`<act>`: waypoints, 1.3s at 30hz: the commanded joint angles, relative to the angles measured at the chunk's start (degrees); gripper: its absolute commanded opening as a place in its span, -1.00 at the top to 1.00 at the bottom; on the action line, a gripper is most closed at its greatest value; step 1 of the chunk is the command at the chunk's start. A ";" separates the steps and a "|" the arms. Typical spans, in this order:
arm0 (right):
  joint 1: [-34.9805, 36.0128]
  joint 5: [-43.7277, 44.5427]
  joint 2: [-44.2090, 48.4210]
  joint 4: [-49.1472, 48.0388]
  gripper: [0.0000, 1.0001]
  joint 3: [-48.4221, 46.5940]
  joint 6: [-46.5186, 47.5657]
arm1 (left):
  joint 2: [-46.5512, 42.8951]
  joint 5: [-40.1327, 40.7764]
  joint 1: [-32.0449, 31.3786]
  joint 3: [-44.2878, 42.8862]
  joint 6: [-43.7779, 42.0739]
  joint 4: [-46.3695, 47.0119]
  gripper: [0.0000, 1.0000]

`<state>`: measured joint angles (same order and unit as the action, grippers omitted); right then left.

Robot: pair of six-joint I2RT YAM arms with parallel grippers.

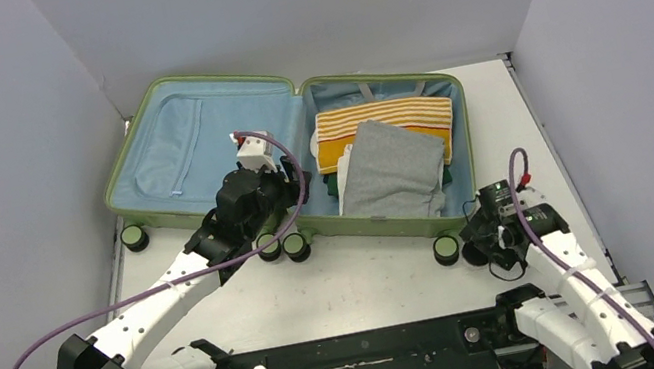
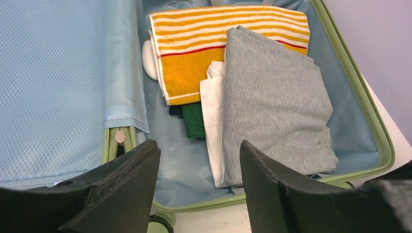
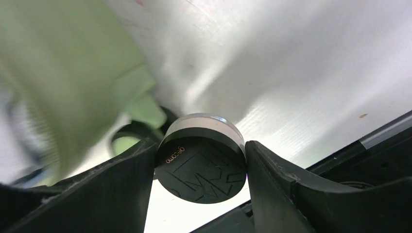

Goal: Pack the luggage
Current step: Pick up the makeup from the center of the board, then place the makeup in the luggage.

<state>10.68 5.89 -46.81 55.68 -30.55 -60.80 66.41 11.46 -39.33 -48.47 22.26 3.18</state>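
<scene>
The luggage lies open on the table, a light-green shell with blue lining. Its right half holds a yellow striped towel, a folded grey garment and, in the left wrist view, white and dark green clothes under the grey one. My left gripper hovers over the hinge line, open with nothing between its fingers. My right gripper is low at the luggage's front right corner, shut on a round black disc with a pale rim.
Black wheels with green hubs stick out along the luggage's near side, one right beside my right gripper. Grey walls close in on three sides. The black base rail runs along the table's near edge.
</scene>
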 commanded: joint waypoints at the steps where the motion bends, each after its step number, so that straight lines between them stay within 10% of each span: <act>1: 0.55 5.18 3.22 8.18 1.00 -10.29 -1.50 | -1.20 -0.61 0.06 -1.19 0.72 1.40 -0.17; 7: 0.57 8.31 0.82 12.10 1.00 -25.30 3.72 | -1.15 0.17 0.05 -1.01 0.60 1.28 -0.17; 15: 1.19 -5.43 -15.81 -9.63 1.00 -38.06 24.86 | -1.07 1.62 -0.21 -0.97 -0.32 0.95 -0.17; 25: 31.76 0.50 -41.14 -25.48 1.00 -50.28 37.80 | -4.06 12.33 -1.12 0.24 -2.51 0.43 -0.17; 39: 35.68 1.47 -65.13 -29.79 1.00 -63.27 39.91 | -16.25 34.70 -2.36 8.93 -3.94 8.63 -0.18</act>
<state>46.83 5.04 -111.02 28.45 -91.59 -20.45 53.47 37.65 -41.32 -40.84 19.22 5.69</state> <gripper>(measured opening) 0.614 0.591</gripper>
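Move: The right hand already holds the makeup just off the table; its goal, the bare gap at the suitcase's near-left inside, lies about 31 cm left and 19 ahead, roughly level. A green-lidded jar stands some 6 cm to its left and 2 ahead; the grey cloth's middle is 15 cm left, 20 ahead. From the left hand, the gap is about 4 cm right, 1 ahead and 20 below. Right hand arcs still-pinched makeup up, about 30 cm left and 20 forward above the gap; left withdraws leftward. ##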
